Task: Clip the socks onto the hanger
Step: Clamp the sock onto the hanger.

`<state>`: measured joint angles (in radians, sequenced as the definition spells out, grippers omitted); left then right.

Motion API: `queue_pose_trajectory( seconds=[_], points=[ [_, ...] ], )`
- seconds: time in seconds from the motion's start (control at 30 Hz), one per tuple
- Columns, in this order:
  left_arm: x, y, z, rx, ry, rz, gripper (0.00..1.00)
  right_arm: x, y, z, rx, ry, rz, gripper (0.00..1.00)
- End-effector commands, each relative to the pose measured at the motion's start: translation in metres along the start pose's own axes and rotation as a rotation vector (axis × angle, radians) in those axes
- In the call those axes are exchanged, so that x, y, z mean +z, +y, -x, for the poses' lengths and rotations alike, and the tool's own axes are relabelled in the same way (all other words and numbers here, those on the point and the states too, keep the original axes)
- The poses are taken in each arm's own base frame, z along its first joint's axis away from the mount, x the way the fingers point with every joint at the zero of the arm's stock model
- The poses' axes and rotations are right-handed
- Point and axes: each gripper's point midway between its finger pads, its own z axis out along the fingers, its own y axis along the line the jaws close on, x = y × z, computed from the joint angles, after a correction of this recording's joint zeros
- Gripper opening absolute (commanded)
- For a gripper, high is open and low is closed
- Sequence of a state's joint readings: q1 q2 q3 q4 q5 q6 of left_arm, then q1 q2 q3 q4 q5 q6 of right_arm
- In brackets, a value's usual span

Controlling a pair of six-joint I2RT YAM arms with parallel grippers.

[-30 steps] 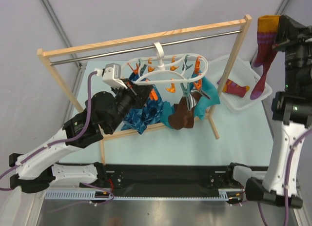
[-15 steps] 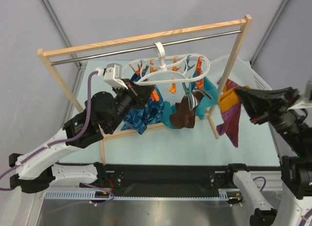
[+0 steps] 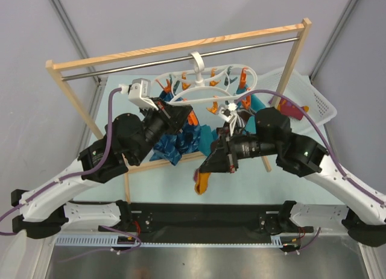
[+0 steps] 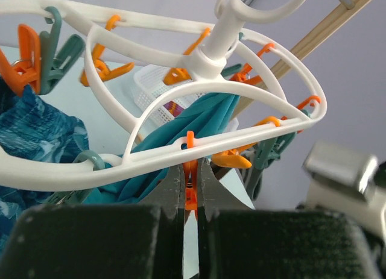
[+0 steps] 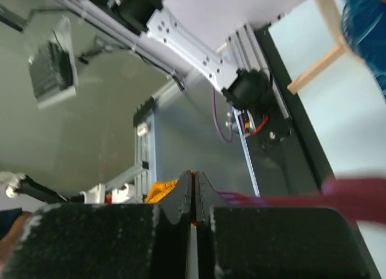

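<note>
The white hanger point(image 3: 208, 86) hangs by its hook from the rack's metal bar, with orange and teal clips dangling around its rings. My left gripper point(image 3: 184, 117) is under its left side, shut on an orange clip point(image 4: 190, 193) just below the white ring point(image 4: 241, 131). My right gripper point(image 3: 210, 166) is low in front of the hanger, shut on a striped sock; the orange cuff point(image 3: 202, 181) dangles below it. In the right wrist view the sock's orange part point(image 5: 161, 191) and blurred magenta part point(image 5: 344, 194) flank the shut fingertips point(image 5: 184, 188).
The wooden-framed rack point(image 3: 175, 47) spans the table's back. Blue patterned cloth point(image 3: 178, 143) and teal cloth point(image 4: 199, 119) hang from the hanger's clips. A white basket point(image 3: 316, 107) at the back right holds another striped sock point(image 3: 294, 108).
My right arm has swung from the far right, where it held the sock high, to the centre in front of the hanger, carrying the sock along. The left arm has not moved.
</note>
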<state>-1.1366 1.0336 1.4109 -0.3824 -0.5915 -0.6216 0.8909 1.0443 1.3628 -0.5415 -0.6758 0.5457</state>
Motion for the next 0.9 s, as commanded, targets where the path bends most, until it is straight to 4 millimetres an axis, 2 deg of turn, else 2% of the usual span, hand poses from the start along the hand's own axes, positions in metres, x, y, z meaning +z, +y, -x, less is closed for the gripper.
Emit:
queue_pose_trajectory(
  seconds=[0.0,0.07,0.2,0.27,0.3,0.33,0.43,0.57,0.67,0.87],
  points=[
    [-0.007,-0.007,0.002,-0.03,0.015,-0.038,0.0,0.001,0.014,0.022,-0.121,-0.129,-0.088,0.0],
    [-0.008,-0.008,0.003,-0.035,0.017,-0.044,0.0,0.011,0.003,0.028,-0.113,-0.168,-0.141,0.0],
    [-0.013,-0.01,0.004,-0.053,0.022,-0.061,0.0,0.014,-0.019,0.039,-0.083,-0.317,-0.277,0.0],
    [-0.017,-0.011,0.006,-0.074,0.02,-0.081,0.0,0.007,-0.031,0.056,-0.063,-0.459,-0.361,0.0],
    [-0.017,-0.011,0.002,-0.08,0.027,-0.085,0.0,0.003,-0.044,0.054,-0.025,-0.499,-0.406,0.0],
    [-0.019,-0.013,0.004,-0.095,0.023,-0.097,0.0,-0.004,-0.055,0.062,-0.007,-0.566,-0.464,0.0],
    [-0.022,-0.015,0.004,-0.098,0.029,-0.114,0.0,-0.018,-0.069,0.079,0.048,-0.696,-0.551,0.0],
    [-0.024,-0.016,0.004,-0.091,0.035,-0.125,0.0,-0.026,-0.067,0.101,0.077,-0.796,-0.574,0.0],
    [-0.025,-0.016,0.004,-0.088,0.035,-0.134,0.0,-0.023,-0.064,0.11,0.085,-0.817,-0.567,0.0],
    [-0.026,-0.016,0.003,-0.069,0.04,-0.138,0.0,-0.024,-0.053,0.119,0.084,-0.838,-0.534,0.0]
  ],
)
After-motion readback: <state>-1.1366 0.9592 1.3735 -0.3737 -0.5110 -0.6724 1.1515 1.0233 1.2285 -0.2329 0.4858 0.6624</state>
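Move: The orange clip pinched in my left hand hangs about 13 cm ahead of my right hand, which already holds the orange-and-maroon sock, some 3 cm to its left and a touch higher. The yellow clip on the near rim is roughly 15 cm ahead and 3 cm right; the teal sock hangs 10 cm ahead, 1 cm right and about 6 cm lower. From my left hand the held sock is about 14 cm back, 3 cm right, 6 cm lower. Still gripping the sock, my right hand eases left a couple of centimetres with a small dip back and down, then sweeps forward some 13 cm to the clip, easing back right and lifting at the end, while my wrist swings about 50 degrees clockwise from pointing left to pointing forward-left. Meanwhile my left hand keeps its pinch on the clip and draws it about 2 cm back and slightly up to meet the sock. ##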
